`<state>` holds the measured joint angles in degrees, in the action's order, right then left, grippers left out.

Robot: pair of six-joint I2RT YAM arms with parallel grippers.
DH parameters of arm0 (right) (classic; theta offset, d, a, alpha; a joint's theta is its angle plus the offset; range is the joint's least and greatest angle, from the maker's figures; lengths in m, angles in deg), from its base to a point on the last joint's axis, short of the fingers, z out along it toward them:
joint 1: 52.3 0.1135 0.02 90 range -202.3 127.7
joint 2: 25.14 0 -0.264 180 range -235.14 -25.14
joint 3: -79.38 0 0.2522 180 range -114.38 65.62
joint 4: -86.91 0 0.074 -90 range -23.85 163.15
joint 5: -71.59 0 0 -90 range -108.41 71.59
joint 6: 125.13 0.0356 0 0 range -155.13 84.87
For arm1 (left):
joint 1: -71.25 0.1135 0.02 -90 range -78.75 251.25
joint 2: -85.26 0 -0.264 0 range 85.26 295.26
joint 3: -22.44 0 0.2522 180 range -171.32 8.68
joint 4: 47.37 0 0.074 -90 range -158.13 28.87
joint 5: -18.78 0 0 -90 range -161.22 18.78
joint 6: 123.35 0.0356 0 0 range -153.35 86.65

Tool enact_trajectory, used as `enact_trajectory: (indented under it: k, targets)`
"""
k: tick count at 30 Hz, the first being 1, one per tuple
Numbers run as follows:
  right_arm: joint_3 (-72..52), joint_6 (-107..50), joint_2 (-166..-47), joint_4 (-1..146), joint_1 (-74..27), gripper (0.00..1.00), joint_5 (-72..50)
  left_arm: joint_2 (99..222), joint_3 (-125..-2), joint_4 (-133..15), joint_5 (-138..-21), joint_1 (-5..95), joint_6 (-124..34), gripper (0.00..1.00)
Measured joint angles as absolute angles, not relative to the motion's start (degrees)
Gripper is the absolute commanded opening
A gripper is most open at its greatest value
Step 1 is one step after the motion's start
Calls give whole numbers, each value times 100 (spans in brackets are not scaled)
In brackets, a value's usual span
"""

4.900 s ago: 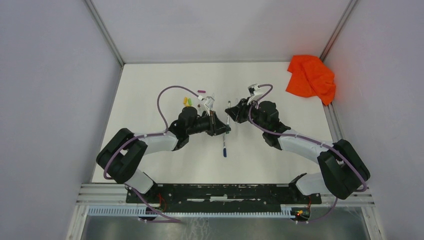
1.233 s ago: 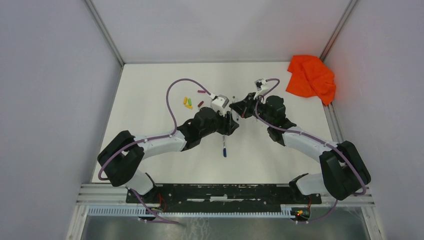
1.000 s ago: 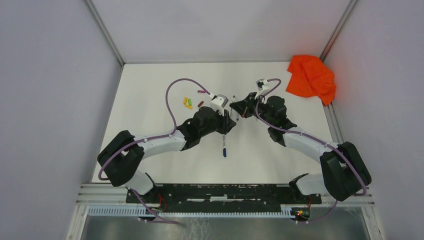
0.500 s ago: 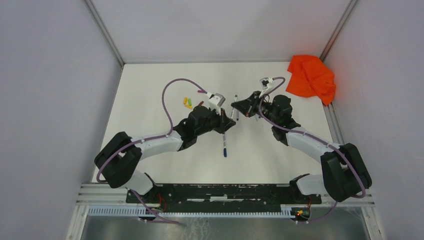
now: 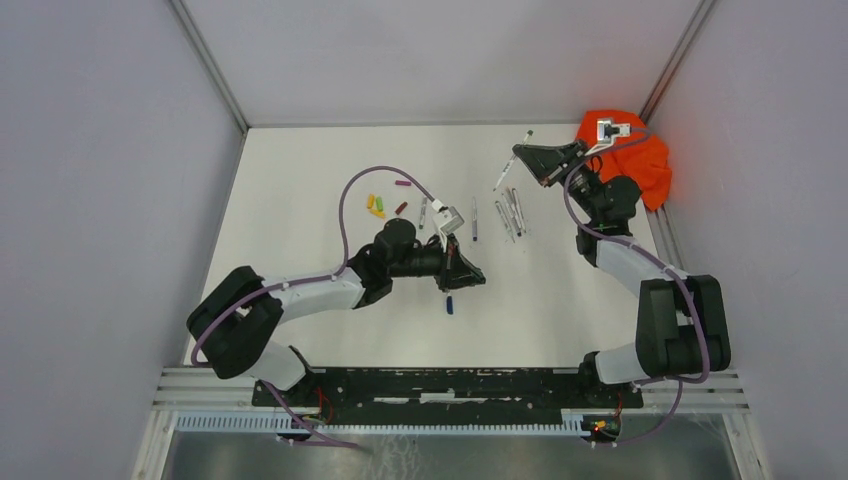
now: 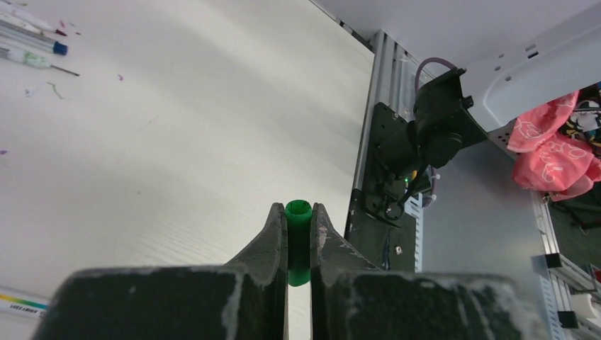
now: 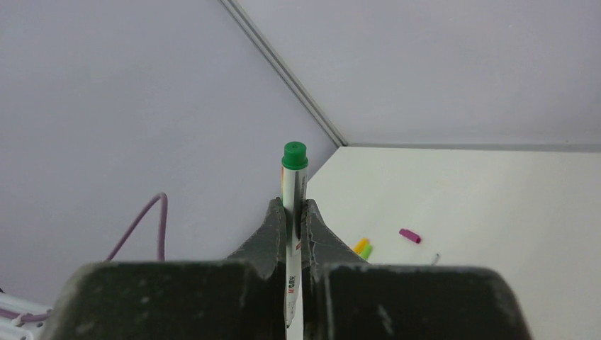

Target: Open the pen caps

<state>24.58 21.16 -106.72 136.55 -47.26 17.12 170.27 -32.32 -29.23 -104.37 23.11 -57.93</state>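
Observation:
A green pen cap (image 6: 298,237) sits pinched between the fingers of my left gripper (image 6: 298,214), which is shut on it and held above the table (image 5: 300,230) in front of centre (image 5: 470,278). My right gripper (image 7: 293,210) is shut on a white pen barrel (image 7: 292,190) with a green end (image 7: 295,154). It holds the barrel in the air at the back right (image 5: 520,155). Loose pen caps lie at the back left: a yellow and a light green one (image 5: 375,205), a magenta one (image 5: 403,184) and a dark red one (image 5: 401,208).
Several uncapped pens (image 5: 508,215) lie at centre right, with others at centre (image 5: 474,218). A pen with a blue cap (image 5: 449,300) lies under my left gripper. An orange cloth (image 5: 640,165) sits in the back right corner, behind my right arm. A metal rail (image 6: 375,142) borders the near edge.
The grippers met at the centre and the left one shut on the green cap. Then they pulled apart: the left toward the front with the cap, the right to the back right with the barrel.

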Motion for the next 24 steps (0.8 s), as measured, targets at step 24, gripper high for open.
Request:
enact_trajectory:
  k: [24]
  targets:
    - [-189, -1877, -12465, 7559, -3495, 0, -583, 18843, -6180, -6857, -5213, 3819, -6228, 9]
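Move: The left hand, already holding the pulled-off green cap, has the brown cap it heads for about 27 cm ahead, 17 cm to its left and 16 cm below; the yellow caps are some 6 cm left of the brown one, and an uncapped white pen about 5 cm right of it. The right hand holds the green pen; the bare gap it heads for is roughly 7 cm ahead, 3 cm left and 31 cm below, between a lone pen 2 cm left of the gap and a bunch of pens 6 cm right. Both grippers keep their pinch, the left on the green cap, the right on the uncapped green pen. The left sweeps forward some 23 cm and to its left towards the brown cap, swinging counter-clockwise and tipping down, sinking mostly late on. The right goes forward about 7 cm, then drops steeply towards the gap between the pens, its upward-tilted fingers tipping about 50 degrees to point down and ahead. ##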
